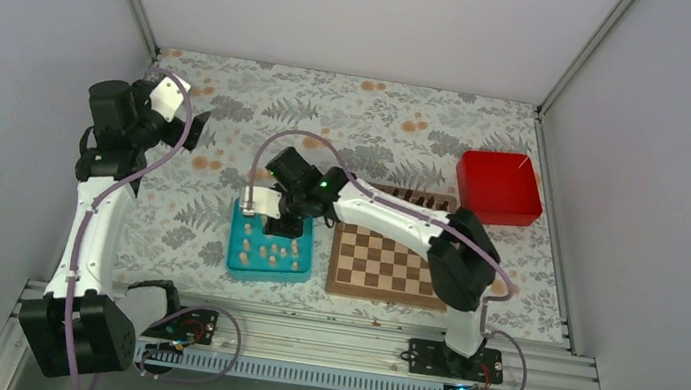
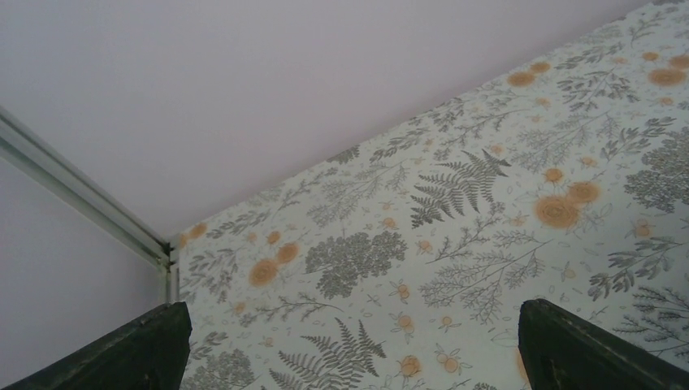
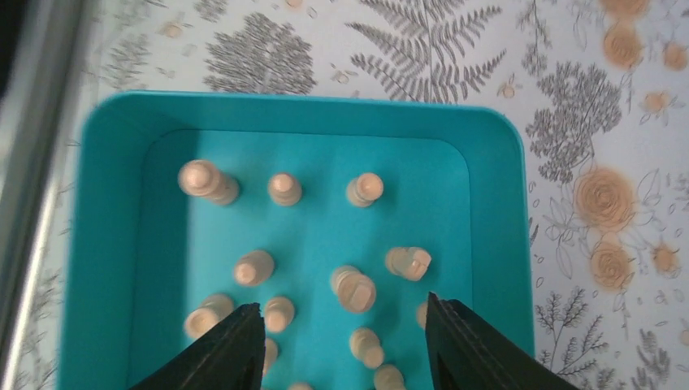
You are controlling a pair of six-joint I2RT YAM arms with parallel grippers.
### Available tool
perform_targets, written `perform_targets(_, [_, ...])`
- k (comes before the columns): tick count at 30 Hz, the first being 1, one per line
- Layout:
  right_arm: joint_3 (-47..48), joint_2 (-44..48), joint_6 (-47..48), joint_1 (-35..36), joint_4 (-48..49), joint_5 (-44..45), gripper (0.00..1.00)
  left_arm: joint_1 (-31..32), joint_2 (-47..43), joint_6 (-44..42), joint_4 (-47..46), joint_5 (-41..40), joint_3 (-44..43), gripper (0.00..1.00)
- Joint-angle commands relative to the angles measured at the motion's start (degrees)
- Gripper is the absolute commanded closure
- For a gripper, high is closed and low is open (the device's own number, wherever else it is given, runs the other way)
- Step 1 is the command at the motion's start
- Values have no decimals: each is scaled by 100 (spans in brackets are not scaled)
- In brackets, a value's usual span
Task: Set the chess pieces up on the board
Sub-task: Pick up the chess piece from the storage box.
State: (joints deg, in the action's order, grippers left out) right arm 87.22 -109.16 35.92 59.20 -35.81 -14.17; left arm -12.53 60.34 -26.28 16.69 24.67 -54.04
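Several pale beige chess pieces [image 3: 355,290] stand and lie inside a teal tray [image 3: 496,162]; in the top view the tray [image 1: 241,260] sits just left of the board [image 1: 388,266]. My right gripper [image 3: 343,313] hangs open over the tray, its black fingers [image 3: 231,345] straddling several pieces and gripping none. In the top view the right gripper [image 1: 284,224] covers the tray's far part. The left gripper [image 2: 349,341] is open and empty, raised over bare cloth far left of the tray, seen in the top view as the left gripper [image 1: 192,119].
A red box [image 1: 497,186] stands at the back right. A row of dark chessmen [image 1: 422,198] lines the board's far edge. Floral cloth covers the table; white walls close in on three sides, with a metal rail at the near edge.
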Motion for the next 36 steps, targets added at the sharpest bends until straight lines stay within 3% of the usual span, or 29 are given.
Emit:
perform_targets(1, [424, -483, -58, 25, 58, 313, 50, -29, -183, 57, -166, -228, 94, 0])
perform_targets(13, [748, -1011, -17, 30, -217, 306, 64, -51, -419, -129, -400, -321, 400, 0])
perform_targets(36, [918, -1409, -8, 49, -371, 229, 71, -222, -223, -184, -362, -64, 394, 0])
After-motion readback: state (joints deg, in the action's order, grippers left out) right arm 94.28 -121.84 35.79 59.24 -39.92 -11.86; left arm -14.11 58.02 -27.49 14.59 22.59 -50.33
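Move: The tall pale chess piece I'm after stands in the teal storage box, about 9 cm below my right hand, 1 cm ahead and 1 cm left. Around that piece, on the same floor, a notched piece stands 3 cm farther out and 1 cm left, a slim piece 3 cm to the right, and a pawn 4 cm to the left. From my left hand the tall piece is roughly 14 cm back, 14 cm right and 25 cm down. I sink my right hand about 7 cm into the teal box onto the tall piece, quickly at first, easing almost to a halt midway, then down again, with a small forward shift to line up. My fingers narrow from about half open to under a third, and I tip them some 10 degrees nearer to straight down, bringing the tips to either side of the piece's head; a touch can't be seen. ##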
